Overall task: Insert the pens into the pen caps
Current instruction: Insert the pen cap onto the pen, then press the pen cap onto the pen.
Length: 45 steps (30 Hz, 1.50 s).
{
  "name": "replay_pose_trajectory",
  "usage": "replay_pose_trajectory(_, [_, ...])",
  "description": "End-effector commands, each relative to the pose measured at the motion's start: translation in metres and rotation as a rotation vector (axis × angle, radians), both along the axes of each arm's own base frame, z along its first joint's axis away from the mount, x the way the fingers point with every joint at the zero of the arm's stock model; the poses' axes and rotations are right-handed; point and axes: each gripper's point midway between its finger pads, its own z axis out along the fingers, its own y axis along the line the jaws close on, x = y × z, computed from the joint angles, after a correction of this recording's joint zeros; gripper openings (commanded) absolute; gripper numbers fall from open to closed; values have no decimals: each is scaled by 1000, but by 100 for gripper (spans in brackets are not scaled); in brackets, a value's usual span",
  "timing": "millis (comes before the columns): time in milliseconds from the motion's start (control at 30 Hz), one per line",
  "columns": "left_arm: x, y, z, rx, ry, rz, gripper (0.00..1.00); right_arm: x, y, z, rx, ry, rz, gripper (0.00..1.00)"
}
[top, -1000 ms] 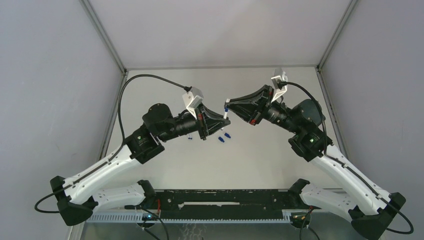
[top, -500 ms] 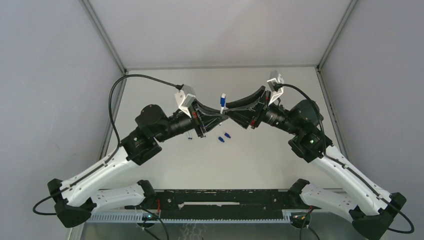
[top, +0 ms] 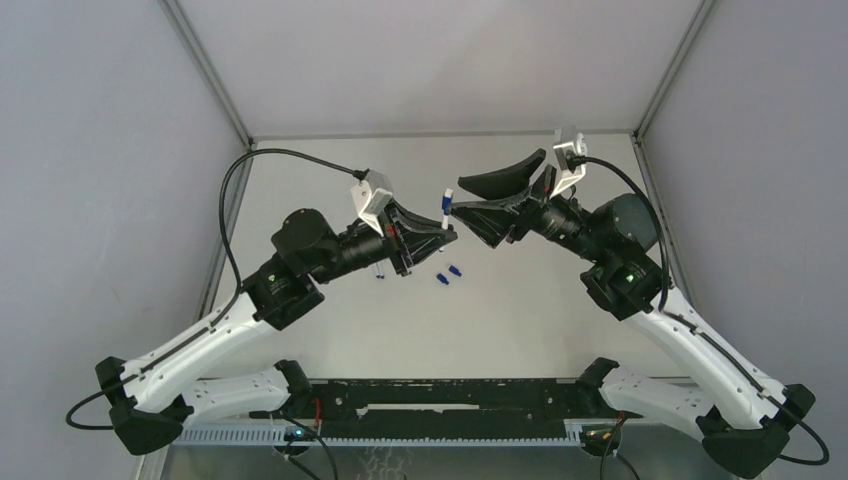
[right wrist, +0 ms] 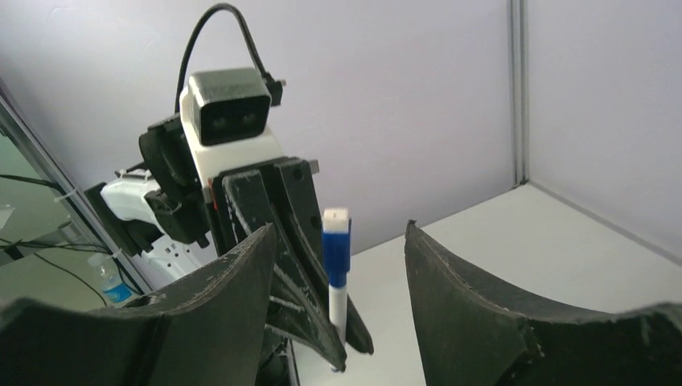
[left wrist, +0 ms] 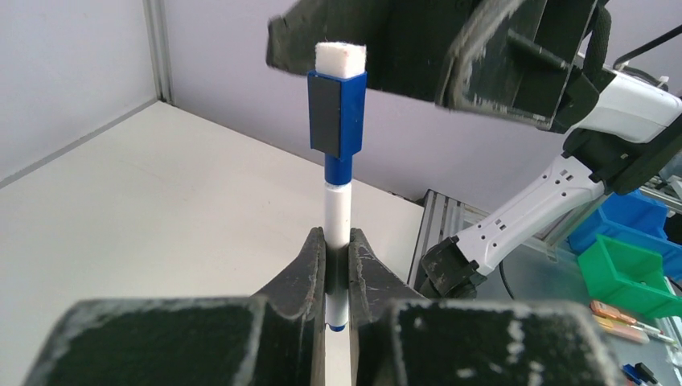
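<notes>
My left gripper [top: 446, 233] [left wrist: 337, 238] is shut on a white pen [left wrist: 337, 211] [top: 445, 214] that stands upright above the table. A dark blue pen cap [left wrist: 337, 121] [top: 448, 197] [right wrist: 336, 256] sits on the pen's upper end, with a white tip showing on top. My right gripper [top: 458, 197] [right wrist: 339, 228] is open, one finger on each side of the cap and clear of it. Two loose blue caps [top: 455, 270] [top: 441, 278] lie on the table under the grippers. Another small white and blue piece [top: 380, 272] lies beneath the left arm.
The white table [top: 520, 320] is enclosed by grey walls on the left, back and right. The left wrist camera housing [right wrist: 229, 121] faces the right gripper. Both arms meet above the middle of the table.
The right gripper has opened and let go of the cap, which stays on the pen. The left gripper still holds the pen, shifted slightly up.
</notes>
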Motion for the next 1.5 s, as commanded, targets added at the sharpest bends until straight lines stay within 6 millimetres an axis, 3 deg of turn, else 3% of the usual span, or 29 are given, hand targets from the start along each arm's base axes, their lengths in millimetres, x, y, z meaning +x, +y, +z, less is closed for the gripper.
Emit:
replay_pose_trajectory(0, [-6,-2,14,-33,-46,-35,0,0,-7,40,64,-98,-45,67])
replay_pose_trajectory(267, [-6,-4,11,-22,-39,-43,0,6,5,38,25,-75,-16,67])
replay_pose_trajectory(600, [-6,-4,11,-22,-40,-40,0,13,11,21,-25,-25,-17,58])
replay_pose_trajectory(1133, [-3,-6,11,-21,-33,-34,0,2,16,15,-52,-25,55,19])
replay_pose_trajectory(1367, [2,-2,13,-36,-28,5,0,0,18,-1,-104,3,71,2])
replay_pose_trajectory(1467, [2,2,18,-47,-39,18,0,3,19,-10,-135,25,59,0])
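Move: The blue pen cap already sits on the upright pen, about 3 cm to the right hand's left, 1 cm ahead and 1 cm below, just beyond its open fingertips. The left fingertips, which keep hold of the pen's white barrel, are some 3 cm to the left of the right hand, level fore and aft, and 6 cm below. From the left hand the cap stands about 5 cm straight above and 1 cm ahead. Pinches the upper part of the blue cap between the right fingertips, which close from wide open as the hand comes in. The right hand first lifts about 2 cm while going forward, then sinks back down past its starting height and eases back a little, ending about 2 cm farther left and 1 cm forward. The left hand keeps its grip on the pen and sinks about 1 cm. ##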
